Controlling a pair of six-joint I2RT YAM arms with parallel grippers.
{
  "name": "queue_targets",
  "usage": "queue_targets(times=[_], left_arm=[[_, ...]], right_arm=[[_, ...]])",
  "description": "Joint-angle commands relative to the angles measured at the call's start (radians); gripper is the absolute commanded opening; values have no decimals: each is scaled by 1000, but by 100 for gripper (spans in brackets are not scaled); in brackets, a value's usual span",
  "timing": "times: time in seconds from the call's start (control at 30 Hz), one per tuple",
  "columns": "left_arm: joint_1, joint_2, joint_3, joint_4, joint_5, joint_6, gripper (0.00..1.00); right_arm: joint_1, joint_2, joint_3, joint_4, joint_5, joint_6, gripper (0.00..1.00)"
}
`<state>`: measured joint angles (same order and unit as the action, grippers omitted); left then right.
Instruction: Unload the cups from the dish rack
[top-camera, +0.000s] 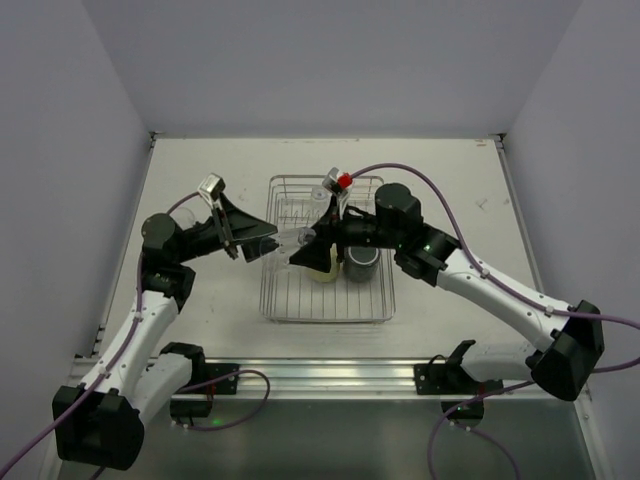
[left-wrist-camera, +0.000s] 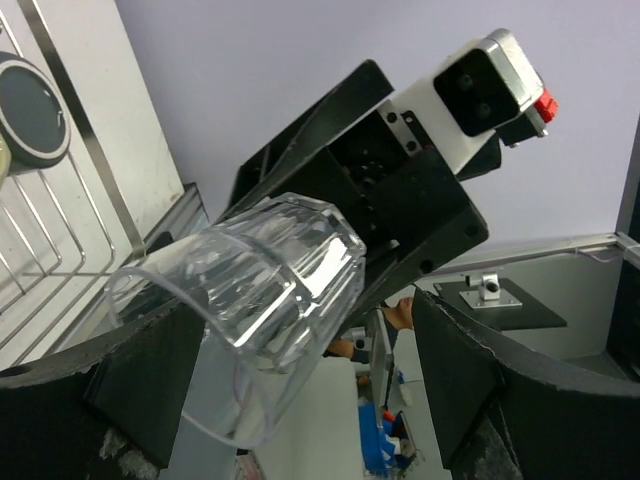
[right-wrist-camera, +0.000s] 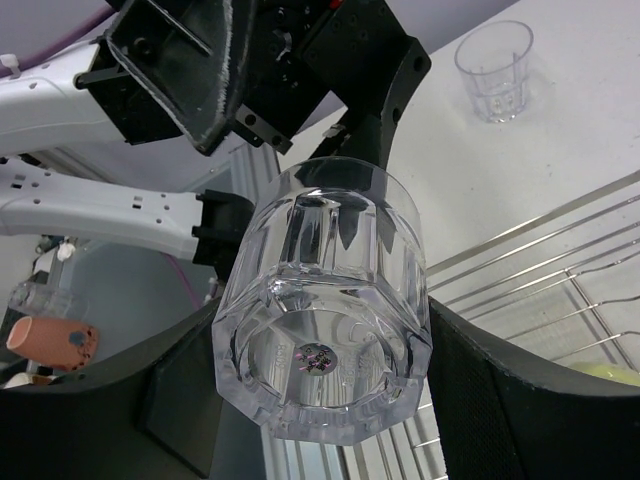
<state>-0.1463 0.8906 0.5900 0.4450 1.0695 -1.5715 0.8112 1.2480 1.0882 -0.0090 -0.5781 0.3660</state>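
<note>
A clear tumbler (top-camera: 284, 240) hangs on its side over the left edge of the dish rack (top-camera: 330, 312). My right gripper (top-camera: 302, 252) is shut on it, and its thick base (right-wrist-camera: 322, 372) faces the right wrist camera between both fingers. My left gripper (top-camera: 258, 243) is open around the tumbler's mouth end (left-wrist-camera: 262, 300). The glass lies near its left finger (left-wrist-camera: 150, 385), with a gap to the other finger. A pale yellow cup (top-camera: 325, 270) and a dark mug (top-camera: 362, 263) stand in the rack. Another clear tumbler (right-wrist-camera: 494, 70) stands on the table.
The rack's wires (left-wrist-camera: 45, 250) run under the left gripper, with the dark mug (left-wrist-camera: 30, 110) beyond. A further clear cup (top-camera: 321, 196) seems to sit at the rack's back, under the right wrist. White walls close in the table (top-camera: 450, 190) on three sides.
</note>
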Motion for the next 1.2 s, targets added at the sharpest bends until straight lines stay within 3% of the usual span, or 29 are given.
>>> queue_targets(times=[0.0, 0.23, 0.37, 0.63, 0.67, 0.7, 0.77, 0.8, 0.83, 0.93, 1.17], left_arm=[[-7, -12, -2, 106, 46, -113, 85], [-10, -31, -7, 158, 49, -196, 75], [-12, -30, -13, 193, 49, -219, 49], [-16, -19, -27, 184, 44, -190, 21], [-16, -16, -27, 164, 43, -180, 4], [-16, -9, -25, 144, 44, -164, 0], [-16, -1, -13, 85, 35, -104, 0], [-16, 5, -10, 64, 33, -82, 0], [-16, 11, 1, 52, 24, -49, 0], [-16, 42, 54, -24, 1, 45, 0], [66, 159, 281, -396, -52, 352, 0]], right_arm=[[-3, 21, 29, 133, -57, -16, 0], [-1, 47, -48, 290, -103, -22, 0], [-7, 73, -60, 334, -123, -10, 0], [-7, 80, -71, 348, -129, -9, 0], [-9, 70, -64, 321, -115, -12, 0], [-7, 64, -57, 305, -102, -13, 5], [-9, 35, -47, 284, -69, -16, 29], [-7, 22, -44, 256, -54, -16, 43], [-7, 13, -36, 239, -46, -15, 68], [-7, -33, -22, 146, 53, -13, 99], [-7, -177, -70, -61, 329, 45, 99]])
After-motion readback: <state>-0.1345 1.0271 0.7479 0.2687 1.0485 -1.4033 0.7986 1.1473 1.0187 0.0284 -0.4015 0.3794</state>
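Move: The right hand holds the clear cup by its base end, its middle about 3 cm left; from the open left hand that cup lies about 6 cm right, 1 cm ahead and 1 cm lower. In the rack, some 22 cm below the left hand, the yellow cup stands about 10 cm ahead and 12 cm right, the grey mug 10 cm ahead and 23 cm right. Left rises about 2 cm, pinches the clear cup's rim, then moves forward; right opens and withdraws 5 cm rightward. ##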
